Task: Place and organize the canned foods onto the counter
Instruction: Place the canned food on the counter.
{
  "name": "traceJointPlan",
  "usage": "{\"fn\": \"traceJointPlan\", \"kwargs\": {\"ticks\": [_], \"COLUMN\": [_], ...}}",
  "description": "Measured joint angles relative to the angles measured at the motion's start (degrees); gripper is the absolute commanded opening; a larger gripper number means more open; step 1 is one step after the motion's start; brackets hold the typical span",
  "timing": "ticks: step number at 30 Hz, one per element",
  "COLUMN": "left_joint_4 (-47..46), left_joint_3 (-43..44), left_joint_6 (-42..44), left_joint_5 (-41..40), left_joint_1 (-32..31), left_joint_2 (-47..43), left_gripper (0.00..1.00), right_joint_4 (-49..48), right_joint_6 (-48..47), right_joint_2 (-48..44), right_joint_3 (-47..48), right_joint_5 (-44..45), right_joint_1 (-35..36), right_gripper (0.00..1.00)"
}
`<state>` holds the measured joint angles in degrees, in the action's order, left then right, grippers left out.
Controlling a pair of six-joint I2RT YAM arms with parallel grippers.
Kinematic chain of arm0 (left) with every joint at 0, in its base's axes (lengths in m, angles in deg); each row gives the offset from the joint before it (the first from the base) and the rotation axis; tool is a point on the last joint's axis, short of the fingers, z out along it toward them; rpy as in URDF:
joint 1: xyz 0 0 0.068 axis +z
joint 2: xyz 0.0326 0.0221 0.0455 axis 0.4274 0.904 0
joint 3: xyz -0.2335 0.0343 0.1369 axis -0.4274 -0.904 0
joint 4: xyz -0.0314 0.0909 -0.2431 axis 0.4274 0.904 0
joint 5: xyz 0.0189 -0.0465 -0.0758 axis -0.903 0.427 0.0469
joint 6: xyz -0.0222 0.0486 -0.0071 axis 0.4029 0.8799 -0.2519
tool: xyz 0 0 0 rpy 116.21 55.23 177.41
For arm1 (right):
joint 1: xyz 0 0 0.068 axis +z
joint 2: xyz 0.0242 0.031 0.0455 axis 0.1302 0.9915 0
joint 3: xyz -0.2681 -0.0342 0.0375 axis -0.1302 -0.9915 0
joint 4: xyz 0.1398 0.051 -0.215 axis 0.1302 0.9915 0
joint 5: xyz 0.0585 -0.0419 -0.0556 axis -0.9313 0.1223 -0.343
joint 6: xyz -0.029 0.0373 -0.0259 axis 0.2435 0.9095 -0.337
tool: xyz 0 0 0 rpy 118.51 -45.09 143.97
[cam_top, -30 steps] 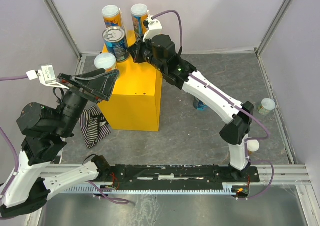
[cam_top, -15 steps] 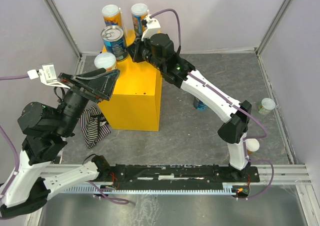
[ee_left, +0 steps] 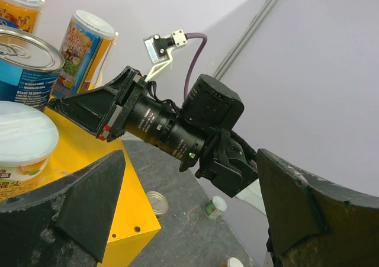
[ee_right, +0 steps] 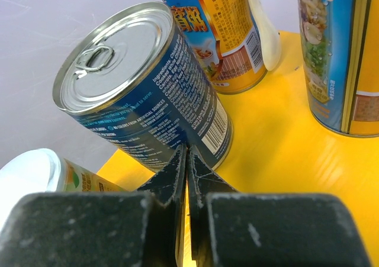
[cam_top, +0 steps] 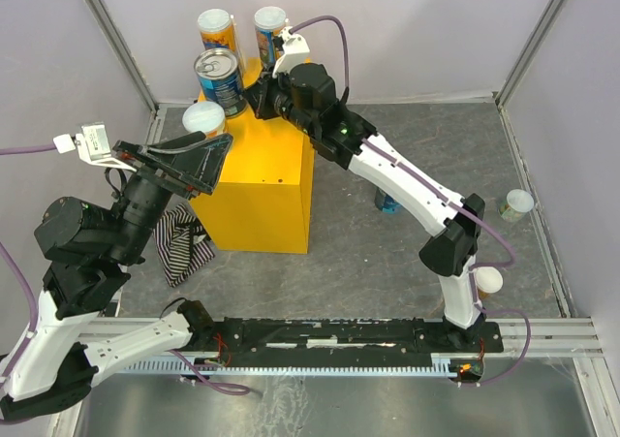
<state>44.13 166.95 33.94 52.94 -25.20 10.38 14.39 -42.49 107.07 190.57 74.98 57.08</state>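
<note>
The yellow counter [cam_top: 262, 180] stands at the back left. On it are two orange-labelled cans [cam_top: 217, 30] [cam_top: 271, 32] with white lids, a blue can [cam_top: 220, 80] with a silver pull-tab top, and a white-lidded can [cam_top: 204, 119]. My right gripper [cam_top: 260, 98] is shut and empty. In the right wrist view its tips [ee_right: 187, 153] touch the side of the blue can [ee_right: 148, 95], which looks tilted. My left gripper [cam_top: 199, 158] is open and empty, next to the white-lidded can [ee_left: 23, 142] at the counter's front left. Three more cans [cam_top: 387, 202] [cam_top: 516, 204] [cam_top: 489, 282] are on the floor.
A striped cloth [cam_top: 184, 243] lies on the floor in front of the counter's left side, under my left arm. Frame posts and purple walls close in the back and sides. My right arm stretches across the middle of the floor.
My shut right gripper has moved a little left and farther back against the blue can, and the can has shifted slightly left. My left arm has not moved.
</note>
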Motion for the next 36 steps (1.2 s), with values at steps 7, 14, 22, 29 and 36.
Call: {"fn": "traceJointPlan", "kwargs": {"ticks": [7, 14, 22, 29, 36], "left_joint_4": [0.0, 0.1, 0.1, -0.2, -0.7], "left_joint_3": [-0.1, -0.5, -0.7, -0.6, -0.6], "left_joint_6": [0.0, 0.0, 0.0, 0.0, 0.0], "left_joint_5": [0.0, 0.0, 0.0, 0.0, 1.0], "left_joint_1": [0.0, 0.0, 0.0, 0.0, 0.0], "left_joint_2": [-0.2, -0.6, -0.8, -0.1, 3.0], "left_gripper": [0.97, 0.98, 0.98, 1.00, 0.99], "right_joint_4": [0.0, 0.4, 2.3, 6.3, 8.6], "right_joint_6": [0.6, 0.8, -0.1, -3.2, -7.9], "right_joint_2": [1.6, 2.0, -0.4, -12.3, -26.9], "right_joint_3": [1.3, 1.4, -2.8, -13.0, -23.4], "right_joint_5": [-0.2, -0.2, 1.0, 5.1, 10.9], "right_joint_1": [0.0, 0.0, 0.0, 0.0, 0.0], "right_gripper": [0.06, 0.09, 0.39, 0.76, 0.99]}}
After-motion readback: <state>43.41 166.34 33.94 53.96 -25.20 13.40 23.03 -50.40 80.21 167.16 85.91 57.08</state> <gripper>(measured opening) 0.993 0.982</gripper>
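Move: The blue can stands on the yellow counter right before the right hand's shut fingertips, its middle some 6 cm left, 2 cm ahead and about level. From that hand the orange can is about 9 cm ahead and 5 cm left, the tall blue-orange can 8 cm ahead and 5 cm right, and the white-lidded can 5 cm back and 8 cm left. From the left hand the blue can lies roughly 19 cm ahead, 7 cm left and 11 cm below. The blue can gets a last short nudge forward-left from the right hand's shut fingertips, under 1 cm. They sink about 3 cm as they let go of its side, then sweep roughly 13 cm right and 6 cm back, rising again, opening wide and turning some 10 degrees clockwise. Late on, the left hand, still open, eases 2 cm right, slightly forward and down. ##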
